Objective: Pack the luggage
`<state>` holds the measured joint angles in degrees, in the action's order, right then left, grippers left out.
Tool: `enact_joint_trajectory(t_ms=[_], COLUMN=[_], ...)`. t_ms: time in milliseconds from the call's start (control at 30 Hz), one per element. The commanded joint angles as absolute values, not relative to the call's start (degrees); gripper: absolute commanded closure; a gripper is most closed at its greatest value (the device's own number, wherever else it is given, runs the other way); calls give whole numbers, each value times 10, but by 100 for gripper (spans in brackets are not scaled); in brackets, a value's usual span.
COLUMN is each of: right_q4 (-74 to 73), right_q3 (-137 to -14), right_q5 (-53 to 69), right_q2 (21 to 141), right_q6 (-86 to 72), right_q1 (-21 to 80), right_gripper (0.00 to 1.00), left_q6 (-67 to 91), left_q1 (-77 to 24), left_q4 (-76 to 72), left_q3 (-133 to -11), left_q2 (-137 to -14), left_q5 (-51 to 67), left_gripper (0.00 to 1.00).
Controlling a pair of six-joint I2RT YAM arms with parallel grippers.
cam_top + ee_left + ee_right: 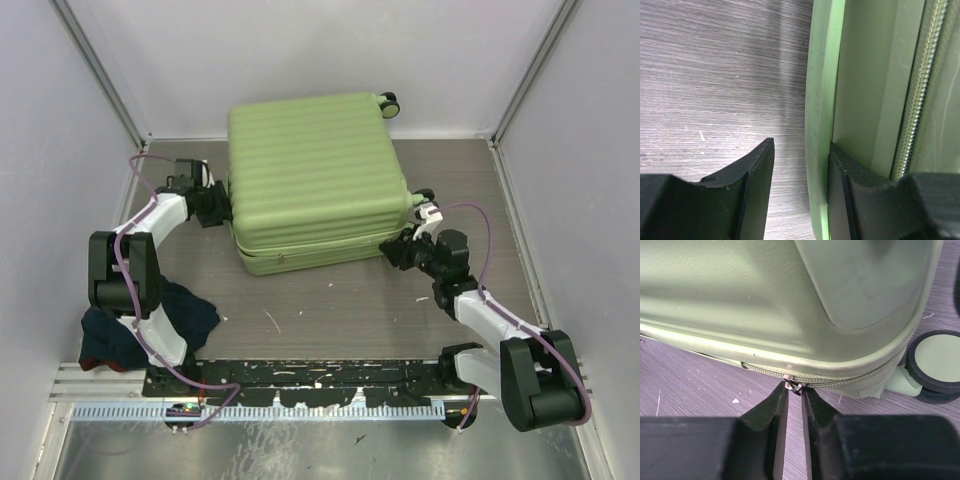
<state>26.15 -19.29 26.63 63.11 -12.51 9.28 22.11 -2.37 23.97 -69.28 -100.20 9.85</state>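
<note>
The luggage (315, 180) lies flat and closed on the table, ribbed light-green shell up. My left gripper (215, 205) is at its left side. In the left wrist view the left gripper (801, 145) is open around a green handle strip (822, 100): the right finger lies against the strip and the left finger stands apart from it. My right gripper (392, 250) is at the near right corner. In the right wrist view the right gripper (794, 388) pinches the metal zipper pull (792, 382) on the zipper track (850, 380), its jaws almost together.
A heap of dark clothes (190, 310) lies at the near left beside the left arm's base. Black wheels (388, 100) stick out at the suitcase's far right corner, and one wheel (935, 367) sits just right of the right gripper. Walls enclose the table.
</note>
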Motion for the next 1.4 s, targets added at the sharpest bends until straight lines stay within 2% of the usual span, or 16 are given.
enact_joint_trajectory(t_ms=[0, 67, 433, 533, 667, 767, 967, 1200, 1367], right_q4=[333, 323, 286, 255, 216, 197, 198, 268, 343], right_q3=[-195, -193, -179, -195, -205, -207, -215, -252, -298], right_q5=[248, 245, 184, 143, 95, 90, 174, 298, 391], right_q2=[609, 599, 570, 562, 539, 525, 547, 641, 734], right_q6=[-138, -138, -124, -105, -56, -24, 17, 28, 0], right_q1=[106, 107, 108, 108, 104, 86, -17, -120, -142], right_gripper=[84, 92, 99, 99, 99, 99, 99, 99, 99], left_q6=[210, 209, 207, 203, 185, 170, 146, 120, 79], left_q1=[-18, -18, -18, -18, -18, -18, -17, -5, -4], left_q4=[254, 255, 254, 259, 266, 278, 289, 301, 278], left_q3=[-677, -676, -675, -677, -679, -686, -703, -728, -733], left_q2=[-988, -988, -990, -991, -993, -995, -1009, -1033, -1042], left_q5=[70, 70, 67, 54, 32, 0, -28, 1, 62], left_gripper=[57, 58, 59, 66, 81, 87, 100, 100, 100])
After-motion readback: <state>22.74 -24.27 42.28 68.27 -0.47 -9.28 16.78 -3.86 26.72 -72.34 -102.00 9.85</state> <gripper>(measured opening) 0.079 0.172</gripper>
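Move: The zipper pull is practically at the right fingertips, about 1 cm ahead and 1 cm left, level. The near lower wheel is roughly 5 cm ahead, 5 cm right and 5 cm below that hand; the upper wheel is some 9 cm ahead, 7 cm right and 6 cm above. The suitcase's left rim already stands between the left fingers, 1 cm to the right of their middle; from this hand the zipper pull is about 36 cm right and 8 cm back. Rightward along the near seam, the right hand draws the zipper pull about 7 cm towards the wheels, once its nearly closed fingers have pinched it, slowly at first, then faster, curving forward some 3 cm at the end. The left hand stays at the rim, closes its fingers onto the lip from both sides and turns slightly clockwise. ##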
